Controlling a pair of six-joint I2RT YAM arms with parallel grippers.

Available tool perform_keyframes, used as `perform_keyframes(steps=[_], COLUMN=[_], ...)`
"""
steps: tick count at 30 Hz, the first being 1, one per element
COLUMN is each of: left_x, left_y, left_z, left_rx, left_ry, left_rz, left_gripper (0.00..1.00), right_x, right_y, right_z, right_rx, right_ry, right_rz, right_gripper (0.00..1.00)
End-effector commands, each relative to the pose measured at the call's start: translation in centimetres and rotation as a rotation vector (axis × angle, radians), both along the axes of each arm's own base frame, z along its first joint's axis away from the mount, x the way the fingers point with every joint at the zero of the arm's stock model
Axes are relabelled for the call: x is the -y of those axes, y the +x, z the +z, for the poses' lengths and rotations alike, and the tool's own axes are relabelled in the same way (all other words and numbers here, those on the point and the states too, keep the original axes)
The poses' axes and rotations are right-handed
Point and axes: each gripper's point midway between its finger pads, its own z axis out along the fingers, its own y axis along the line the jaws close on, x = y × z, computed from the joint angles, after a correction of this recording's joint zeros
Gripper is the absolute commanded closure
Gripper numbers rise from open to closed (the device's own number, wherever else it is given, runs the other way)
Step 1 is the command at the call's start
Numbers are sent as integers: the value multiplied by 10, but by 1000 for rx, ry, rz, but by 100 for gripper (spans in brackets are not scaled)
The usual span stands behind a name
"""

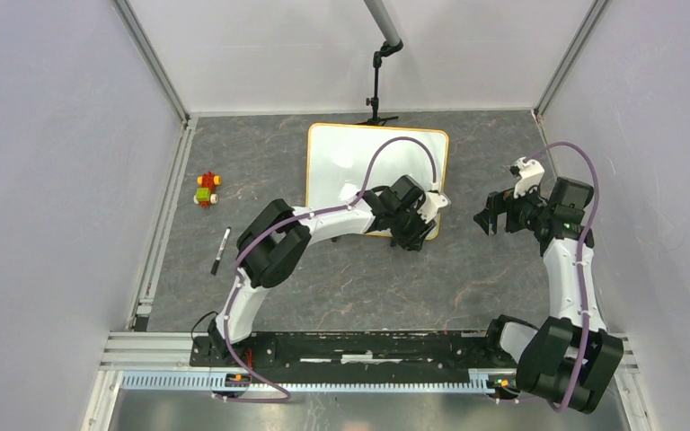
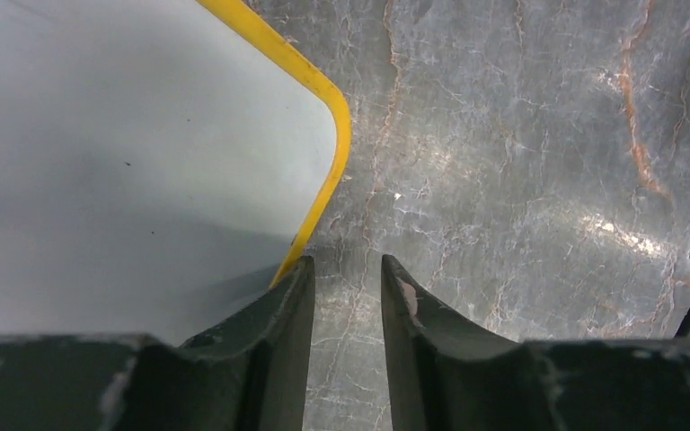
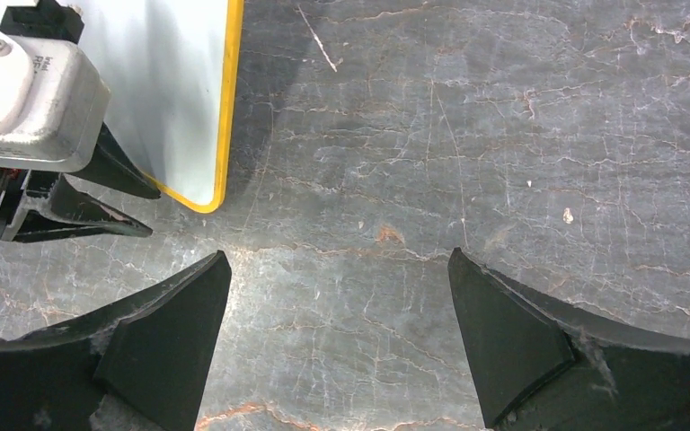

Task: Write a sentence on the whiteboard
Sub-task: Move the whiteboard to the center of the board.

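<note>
The whiteboard [image 1: 350,162] lies flat on the grey table, white with a yellow rim. No sentence shows on the part of it I can see. My left gripper [image 1: 422,235] hovers at the board's near right corner, open by a narrow gap with nothing in it. In the left wrist view [image 2: 348,262] one finger stands over the yellow rim and the other over bare table beside the whiteboard [image 2: 126,153]. My right gripper [image 1: 490,221] is wide open and empty over the table to the right of the board [image 3: 337,256]. From there I see the whiteboard [image 3: 171,90] and the left gripper [image 3: 153,213].
A black marker [image 1: 221,250] lies on the table at the left, near the left arm's elbow. A small red, yellow and green toy [image 1: 206,190] sits further back left. A black camera stand [image 1: 378,90] rises behind the board. Walls enclose the table.
</note>
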Motion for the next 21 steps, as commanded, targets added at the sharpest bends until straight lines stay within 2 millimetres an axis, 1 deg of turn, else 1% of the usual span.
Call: perform_keyframes(steps=[1,3,5,7,9,10,11,12,13,14,16,17,18,19,20,21], left_x=[9,0,-13,-33,-57,-71,-84,-100,-117,-132,-170,-192,-213,-230,-249,-264], left_y=[-1,-8,-17,-21,-22,-16,-11,0,14,26,53,65,74,79,83,84], left_z=[62,84,109,125,142,151,160,171,182,191,212,219,229,238,247,257], left_rx=[44,52,71,97,106,111,114,122,127,127,169,205,250,287,337,378], left_ry=[-101,-107,-103,-85,-88,-100,-115,-140,-161,-176,-173,-158,-152,-155,-151,-156], left_rz=[7,-4,-29,-25,-12,15,55,115,217,326,575,710,809,897,981,1049], left_gripper=[56,51,49,46,44,43,39,35,35,35,36,35,35,34,33,31], right_x=[-5,-14,-24,-31,-43,-53,-60,-71,-78,-91,-108,-118,-128,-132,-142,-142], right_y=[-3,-7,-12,-15,-20,-23,-25,-28,-29,-32,-33,-36,-36,-35,-36,-32], right_z=[15,12,7,3,0,-2,-5,-7,-9,-12,-12,-14,-13,-16,-17,-18], right_rx=[59,71,78,79,69,61,52,45,37,30,38,37,41,37,37,28], right_ry=[-2,36,38,5,-10,-22,-41,-51,-61,-64,-54,-42,-25,-30,-39,-54], right_rz=[31,47,62,67,87,112,121,150,159,189,211,227,215,178,169,92], right_gripper=[3,3,3,2,2,2,1,1,1,1,1,1,1,1,5,8])
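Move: The whiteboard lies flat, its middle about 14 cm ahead of the left hand, 11 cm to its left and 2 cm lower; its near right corner is some 4 cm to the hand's right, level with it. The marker lies about 50 cm left and 3 cm back. From the right hand, the board's middle is roughly 14 cm ahead, 27 cm left and 13 cm lower, its near right corner about 12 cm left, straight across. Upward first, with a slight draw back, the left hand leaves the whiteboard's near edge, then sweeps left and forward above the board, about 23 cm up and 20 cm left in all, turning counter-clockwise as its fingers open further. The right hand swings some 13 cm left and 5 cm back towards the near right corner, turning slightly counter-clockwise, fingers still wide open. ##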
